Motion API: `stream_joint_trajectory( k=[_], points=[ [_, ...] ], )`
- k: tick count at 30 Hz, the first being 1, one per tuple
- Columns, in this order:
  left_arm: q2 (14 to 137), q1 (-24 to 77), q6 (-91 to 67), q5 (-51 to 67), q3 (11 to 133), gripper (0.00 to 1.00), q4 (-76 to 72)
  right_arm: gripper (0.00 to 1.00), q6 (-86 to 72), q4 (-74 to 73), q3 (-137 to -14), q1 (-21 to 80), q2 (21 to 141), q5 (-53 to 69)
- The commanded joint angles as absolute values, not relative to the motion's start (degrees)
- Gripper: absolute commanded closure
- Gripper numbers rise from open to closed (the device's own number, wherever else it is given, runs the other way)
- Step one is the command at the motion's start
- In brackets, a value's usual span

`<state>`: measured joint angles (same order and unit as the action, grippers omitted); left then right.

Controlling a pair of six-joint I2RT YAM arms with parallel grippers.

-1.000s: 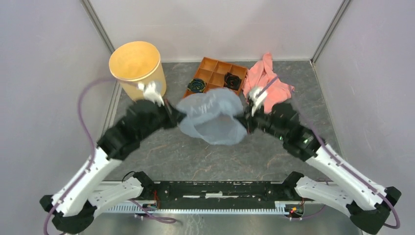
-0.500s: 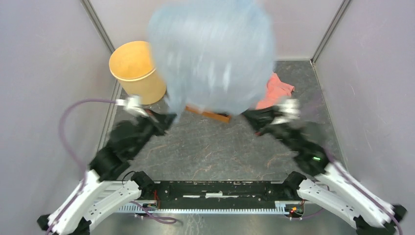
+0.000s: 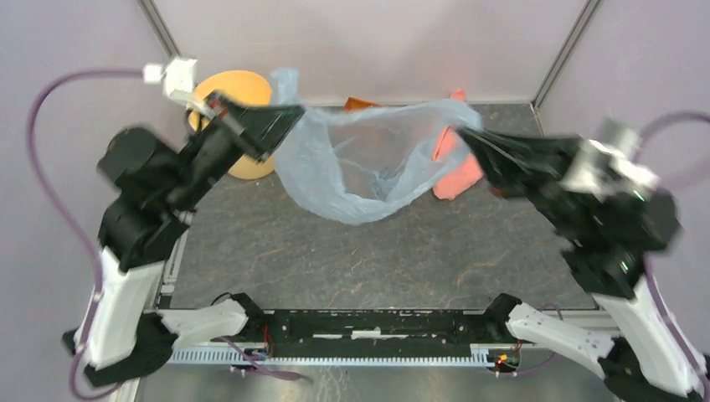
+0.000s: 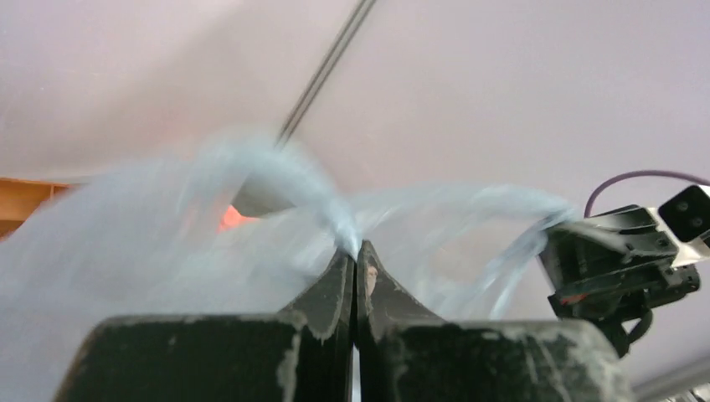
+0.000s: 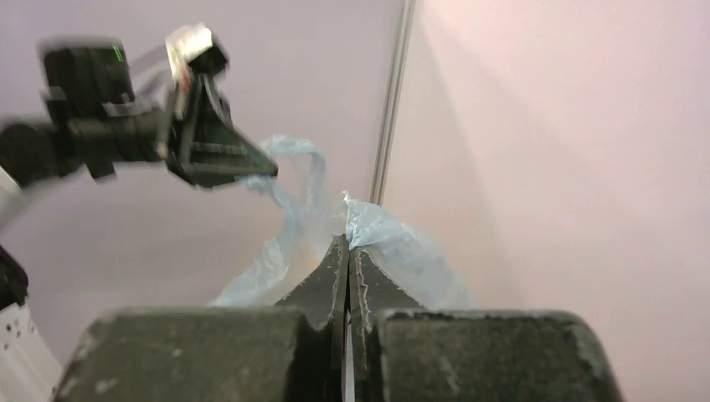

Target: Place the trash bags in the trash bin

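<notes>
The pale blue trash bag (image 3: pixel 368 163) hangs stretched in the air between both arms, its mouth spread and its body sagging toward the table. My left gripper (image 3: pixel 295 112) is shut on the bag's left rim, just right of the tan trash bin (image 3: pixel 237 86), which my left arm partly hides. On the bag's right rim my right gripper (image 3: pixel 463 132) is shut. The left wrist view shows blurred film (image 4: pixel 285 209) pinched at the left gripper (image 4: pixel 355 249). The right wrist view shows the bag (image 5: pixel 368 230) rising from the tips of the right gripper (image 5: pixel 347 243), with the left arm (image 5: pixel 192 142) beyond.
An orange compartment tray (image 3: pixel 360 104) lies at the back behind the bag, mostly covered by it. A pink cloth (image 3: pixel 456 163) lies at the back right under my right gripper. Pale lavender walls close in on the left, right and back.
The bag first billowed up toward the camera, then dropped and now hangs stretched wide. Both arms have risen and spread apart, the left toward the bin.
</notes>
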<state>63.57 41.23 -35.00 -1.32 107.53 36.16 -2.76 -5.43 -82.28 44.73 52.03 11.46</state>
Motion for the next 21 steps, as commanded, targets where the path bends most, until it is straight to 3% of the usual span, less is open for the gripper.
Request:
stream_joint_trajectory(
  k=[1, 6, 9, 13, 18, 21],
  points=[
    [50.4, 41.2, -33.3, -3.6, 93.5, 0.98, 29.4, 0.99, 0.1, 4.3, -70.3, 44.9, 42.6, 11.0],
    [39.4, 41.2, -45.4, -22.0, 60.0, 0.98, 45.4, 0.99, -8.1, -5.5, -45.9, 44.9, 43.2, 7.3],
    [35.0, 41.2, -50.0, -23.3, 52.0, 0.98, 53.7, 0.99, -12.4, -4.0, -34.6, 44.9, 41.5, 11.7],
    [29.0, 41.2, -44.5, -23.5, 59.7, 0.98, 48.0, 0.99, -10.7, -1.7, -41.0, 44.9, 38.6, 8.5],
    [44.3, 41.2, -35.8, -11.5, 85.2, 0.98, 42.4, 0.99, -6.6, -3.3, -66.2, 44.9, 48.5, 17.7],
    [47.0, 41.2, -34.6, -6.4, 89.8, 0.98, 39.5, 0.99, -6.9, 1.0, -68.8, 44.9, 47.2, 18.0]
  ],
)
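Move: The trash bag hangs between both closed grippers. Its middle is about 9 cm right of the left hand, 3 cm back and 10 cm lower; from the right hand it is some 11 cm left, 1 cm back and equally far down. From the left hand the trash bin stands roughly 22 cm ahead, 20 cm left, 42 cm below. The wooden tray lies 27 cm ahead and 11 cm left of the right hand, the pink cloth 28 cm ahead and 13 cm right of it, both some 54 cm below. Keep both grippers shut on the bag's rim and whip it hard-paced downward: drop the left hand about 34 cm while drifting left, the right about 40 cm after a brief pull back and right, fingertips tipping down. Then sweep both back up over 20 cm, levelling the wrists again, and stop short of the starting height. ##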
